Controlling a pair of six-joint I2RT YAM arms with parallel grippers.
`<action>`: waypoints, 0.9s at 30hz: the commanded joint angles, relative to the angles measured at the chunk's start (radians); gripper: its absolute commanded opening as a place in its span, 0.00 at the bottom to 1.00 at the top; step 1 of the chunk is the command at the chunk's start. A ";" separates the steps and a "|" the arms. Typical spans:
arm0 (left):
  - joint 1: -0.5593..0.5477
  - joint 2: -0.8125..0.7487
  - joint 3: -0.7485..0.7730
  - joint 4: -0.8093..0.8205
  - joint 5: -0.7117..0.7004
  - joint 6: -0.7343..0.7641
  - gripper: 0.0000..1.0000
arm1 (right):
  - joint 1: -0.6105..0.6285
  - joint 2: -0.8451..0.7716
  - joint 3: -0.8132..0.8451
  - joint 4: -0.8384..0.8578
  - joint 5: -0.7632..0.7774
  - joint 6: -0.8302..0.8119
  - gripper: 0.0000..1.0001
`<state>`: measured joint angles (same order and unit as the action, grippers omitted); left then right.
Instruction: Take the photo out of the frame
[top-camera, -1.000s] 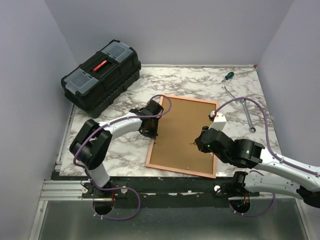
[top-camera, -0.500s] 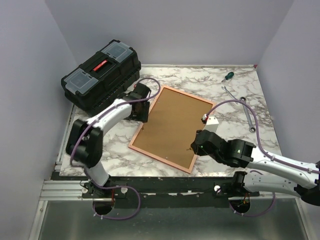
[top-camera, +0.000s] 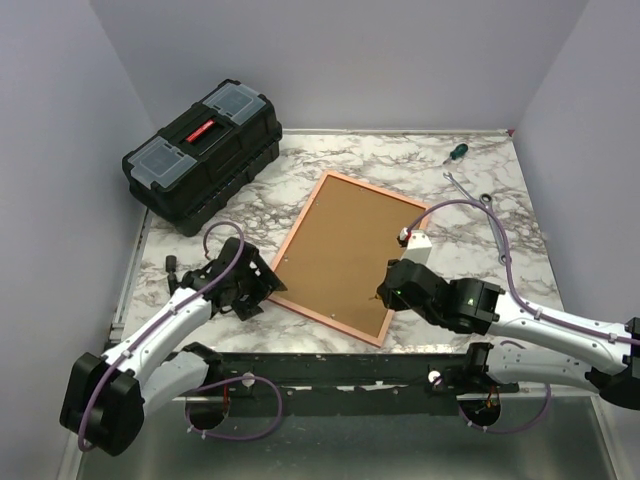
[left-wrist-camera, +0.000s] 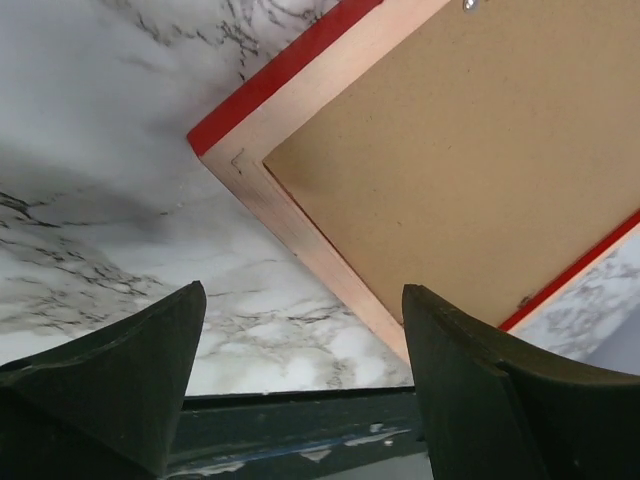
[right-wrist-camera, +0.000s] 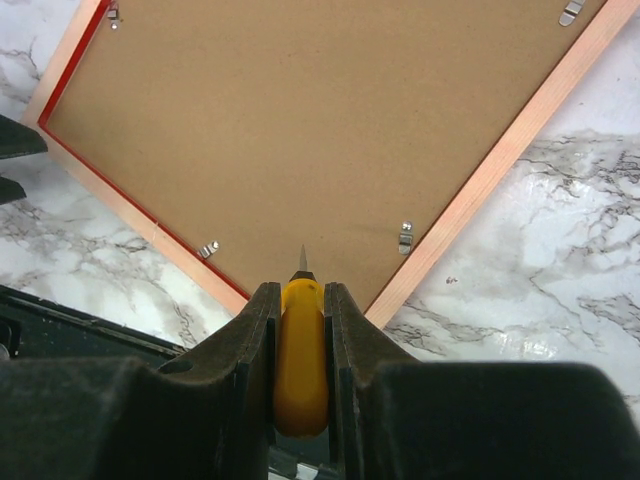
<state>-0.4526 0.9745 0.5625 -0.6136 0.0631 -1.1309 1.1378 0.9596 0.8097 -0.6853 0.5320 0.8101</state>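
The red frame (top-camera: 320, 316) lies face down on the marble table, its brown backing board (top-camera: 345, 250) facing up. The photo is hidden beneath that board. My left gripper (top-camera: 258, 283) is open just off the frame's near-left corner; in the left wrist view that corner (left-wrist-camera: 300, 230) lies beyond the spread fingers, and the gripper (left-wrist-camera: 303, 300) touches nothing. My right gripper (top-camera: 385, 295) is shut on a yellow-handled screwdriver (right-wrist-camera: 300, 360), whose metal tip points over the backing board (right-wrist-camera: 320, 120) near the frame's near corner, between two metal clips (right-wrist-camera: 405, 237).
A black toolbox (top-camera: 203, 155) stands at the back left. A green-handled screwdriver (top-camera: 456, 152) and a wrench (top-camera: 490, 220) lie at the back right. The table's near edge (left-wrist-camera: 300, 410) runs just under the left fingers.
The frame has swung and slid leftwards. My left gripper let go of its left edge, opened, and drew back to the near-left. The right gripper barely moved, screwdriver still held.
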 joint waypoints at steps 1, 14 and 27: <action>-0.001 -0.005 -0.050 0.094 0.081 -0.297 0.79 | 0.006 0.007 0.014 0.029 -0.017 -0.008 0.01; -0.028 0.199 -0.106 0.226 0.129 -0.468 0.51 | 0.006 -0.006 0.010 0.028 -0.036 0.016 0.01; -0.037 0.398 0.096 0.151 -0.116 0.073 0.01 | 0.008 0.108 -0.019 0.108 -0.127 -0.038 0.01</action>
<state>-0.4828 1.3144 0.5606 -0.3882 0.1799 -1.4612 1.1378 1.0271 0.8093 -0.6437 0.4725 0.8043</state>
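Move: The frame's near-left rim, at the spot I'll take, lies about 3 cm to my left hand's right, level with it fore and aft, and some 5 cm below. The frame's left corner is 2 cm ahead and 2 cm left of that hand, the brown board's middle about 12 cm ahead and 17 cm right, and a black tool 7 cm ahead and 24 cm left. From my right hand, that rim spot is some 2 cm ahead, 22 cm left and 13 cm down. I bring my open left hand down and to the right, about 4 cm each way, turning the wrist some 20 degrees so the fingers point more steeply down, and close them to pinch the frame's near-left rim just in from the left corner. As they shut, I ease forward a couple of centimetres. My right hand keeps its orange screwdriver, ending with a small dip leftward. ##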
